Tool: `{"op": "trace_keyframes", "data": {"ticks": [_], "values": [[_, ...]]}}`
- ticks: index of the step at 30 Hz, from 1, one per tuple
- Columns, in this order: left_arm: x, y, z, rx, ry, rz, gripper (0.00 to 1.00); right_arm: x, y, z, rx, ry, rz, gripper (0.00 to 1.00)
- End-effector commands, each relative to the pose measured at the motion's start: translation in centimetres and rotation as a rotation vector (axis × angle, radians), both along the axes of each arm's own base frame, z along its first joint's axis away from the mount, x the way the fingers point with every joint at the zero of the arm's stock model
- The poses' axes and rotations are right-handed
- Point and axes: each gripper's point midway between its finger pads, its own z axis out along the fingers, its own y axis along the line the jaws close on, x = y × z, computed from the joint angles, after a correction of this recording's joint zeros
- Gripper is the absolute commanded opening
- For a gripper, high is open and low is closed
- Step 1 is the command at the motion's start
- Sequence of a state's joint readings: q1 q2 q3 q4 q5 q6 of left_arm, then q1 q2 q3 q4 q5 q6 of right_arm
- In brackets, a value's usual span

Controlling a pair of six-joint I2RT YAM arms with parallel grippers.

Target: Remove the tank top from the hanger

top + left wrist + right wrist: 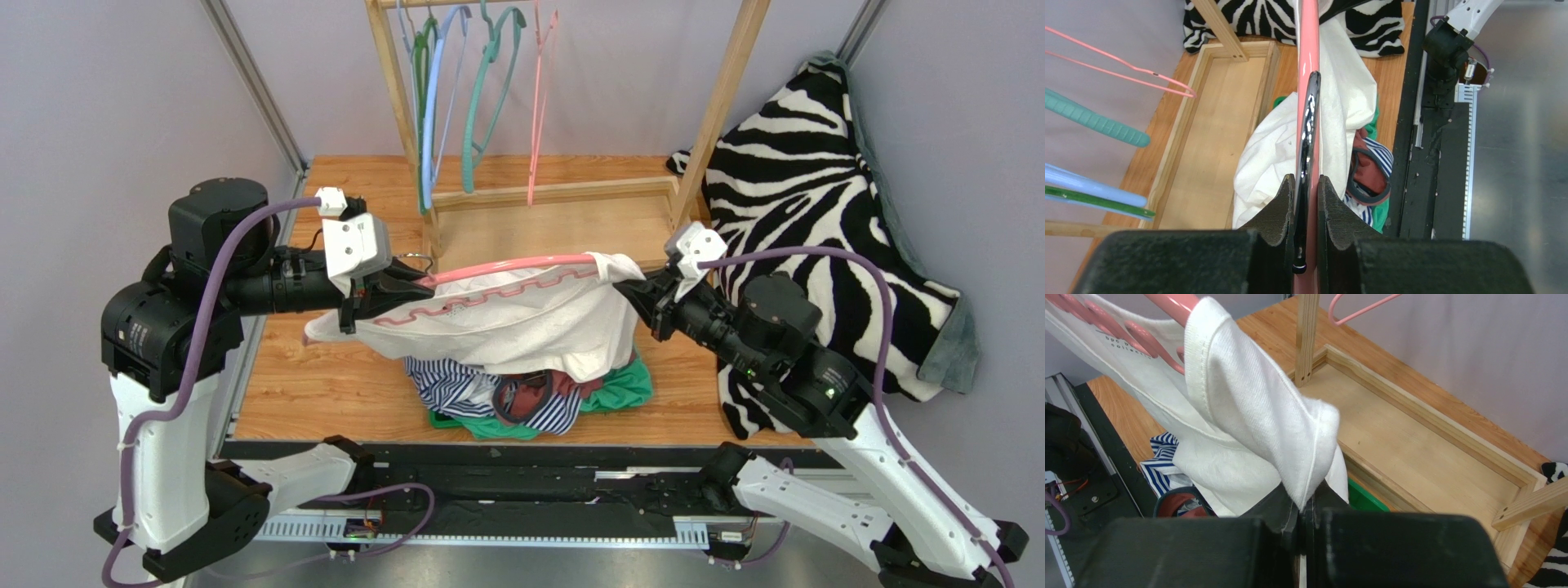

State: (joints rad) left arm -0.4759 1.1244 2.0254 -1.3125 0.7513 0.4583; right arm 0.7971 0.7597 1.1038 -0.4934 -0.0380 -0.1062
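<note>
A white tank top (515, 321) hangs on a pink hanger (515, 265) held level above the table. My left gripper (368, 292) is shut on the hanger's middle; in the left wrist view the pink hanger (1309, 67) and its dark hook (1308, 159) run between my fingertips (1282, 202). My right gripper (644, 294) is shut on the tank top's strap at the hanger's right end. In the right wrist view the white fabric (1254, 404) folds down into my shut jaws at my right gripper (1303, 508), with the pink hanger (1171, 303) above it.
A pile of clothes (528, 398), striped, red and green, lies under the tank top. A wooden rack (552, 190) behind holds several hangers (478, 86). A zebra-print blanket (810, 184) lies at the right.
</note>
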Motion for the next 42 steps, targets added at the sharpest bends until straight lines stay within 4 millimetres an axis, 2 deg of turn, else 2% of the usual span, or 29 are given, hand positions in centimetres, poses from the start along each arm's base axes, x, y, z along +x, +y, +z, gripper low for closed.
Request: {"op": "trace_keyframes", "data": {"ticks": [1,5,10,14,15,16,18,22,24,25,26,27,28,29,31,32,33,34,35,36,38,40,42], "values": [[-0.5,0.0,1.9,-0.050,-0.068,-0.012,0.00,-0.3,-2.5,3.9,0.105,-0.071,-0.095,0.00],[-0.5,0.0,1.9,-0.050,-0.067,-0.013,0.00,0.3,-4.0,4.2,0.113,-0.069,-0.172,0.00],[-0.8,0.4,2.0,-0.047,-0.085,-0.006,0.00,2.1,-5.3,3.9,0.136,-0.032,-0.265,0.00],[-0.9,0.8,2.3,-0.046,-0.110,0.016,0.00,4.2,-6.0,1.9,0.130,0.058,-0.328,0.00],[-1.0,0.9,2.6,-0.050,-0.116,0.016,0.00,4.9,-5.5,0.3,0.098,0.113,-0.323,0.00],[-1.1,0.9,3.1,-0.058,-0.130,0.016,0.00,5.2,-5.2,-0.5,0.081,0.135,-0.319,0.00],[-1.1,0.8,3.5,-0.066,-0.135,0.010,0.00,4.9,-3.4,-2.2,0.059,0.170,-0.220,0.00],[-0.9,0.2,4.4,-0.082,-0.136,-0.014,0.00,3.4,-1.5,-3.4,0.059,0.201,-0.077,0.01],[-0.4,-0.4,4.2,-0.082,-0.114,-0.037,0.00,1.8,-0.6,-4.1,0.022,0.227,0.026,0.18],[-0.2,-0.6,4.3,-0.083,-0.112,-0.043,0.00,1.2,-0.6,-3.6,-0.007,0.193,0.060,0.31],[0.0,-0.9,4.3,-0.083,-0.106,-0.053,0.00,0.5,-0.5,-3.2,-0.019,0.184,0.090,0.59],[0.7,-1.3,3.9,-0.075,-0.088,-0.058,0.00,-0.2,-1.0,-3.3,-0.047,0.182,0.094,0.67],[1.1,-1.5,3.9,-0.072,-0.089,-0.062,0.00,-1.1,-1.8,-1.5,-0.041,0.126,0.089,0.72],[1.5,-1.8,3.7,-0.067,-0.079,-0.064,0.00,-1.5,-2.4,-0.8,-0.047,0.097,0.073,0.79],[2.8,-2.6,3.2,-0.055,-0.048,-0.072,0.00,-2.9,-3.3,0.3,-0.036,0.069,0.077,0.88],[3.1,-3.0,3.0,-0.053,-0.031,-0.086,0.00,-4.2,-4.1,2.0,-0.018,0.005,0.085,0.95],[3.9,-3.5,2.2,-0.034,0.001,-0.093,0.00,-4.9,-4.5,2.4,-0.022,-0.003,0.091,0.96],[3.6,-4.1,2.0,-0.025,0.007,-0.119,0.00,-5.4,-4.9,3.1,-0.023,-0.027,0.094,0.98],[4.0,-4.4,1.5,-0.006,0.011,-0.117,0.00,-6.3,-5.3,4.9,-0.020,-0.081,0.108,0.99],[4.2,-4.9,0.6,0.022,0.022,-0.134,0.00,-6.6,-5.6,5.1,-0.034,-0.085,0.111,1.00],[3.5,-5.9,-0.5,0.061,0.033,-0.179,0.00,-7.1,-5.9,6.9,-0.040,-0.134,0.120,1.00],[3.1,-6.3,-1.5,0.100,0.043,-0.207,0.00,-7.1,-5.7,7.3,-0.073,-0.160,0.144,1.00],[2.4,-6.8,-2.0,0.117,0.047,-0.240,0.00,-6.6,-4.6,7.5,-0.099,-0.151,0.196,1.00]]}}
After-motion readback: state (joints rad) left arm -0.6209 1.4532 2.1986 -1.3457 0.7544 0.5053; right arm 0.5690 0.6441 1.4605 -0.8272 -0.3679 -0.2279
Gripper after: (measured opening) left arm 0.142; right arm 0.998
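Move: The right hand has the white tank top's right strap pinched; the hanger's right end, inside it, lies about 3 cm ahead, 2 cm left and 2 cm above. The green tray of clothes is roughly 9 cm left, 3 cm ahead and 28 cm down, and the wooden rack base some 25 cm ahead, 5 cm left and 32 cm down. From the left hand gripping the hanger, that right end is some 19 cm right, 5 cm ahead and 7 cm lower. Forward and right, about 5 cm each way, the right hand draws the pinched strap off the hanger's right end, then dips some 8 cm while coming back, spreads its fingers to let go, and retreats back and up. The left hand keeps its pinch on the hanger, rises a little, then pushes right, forward and down. ##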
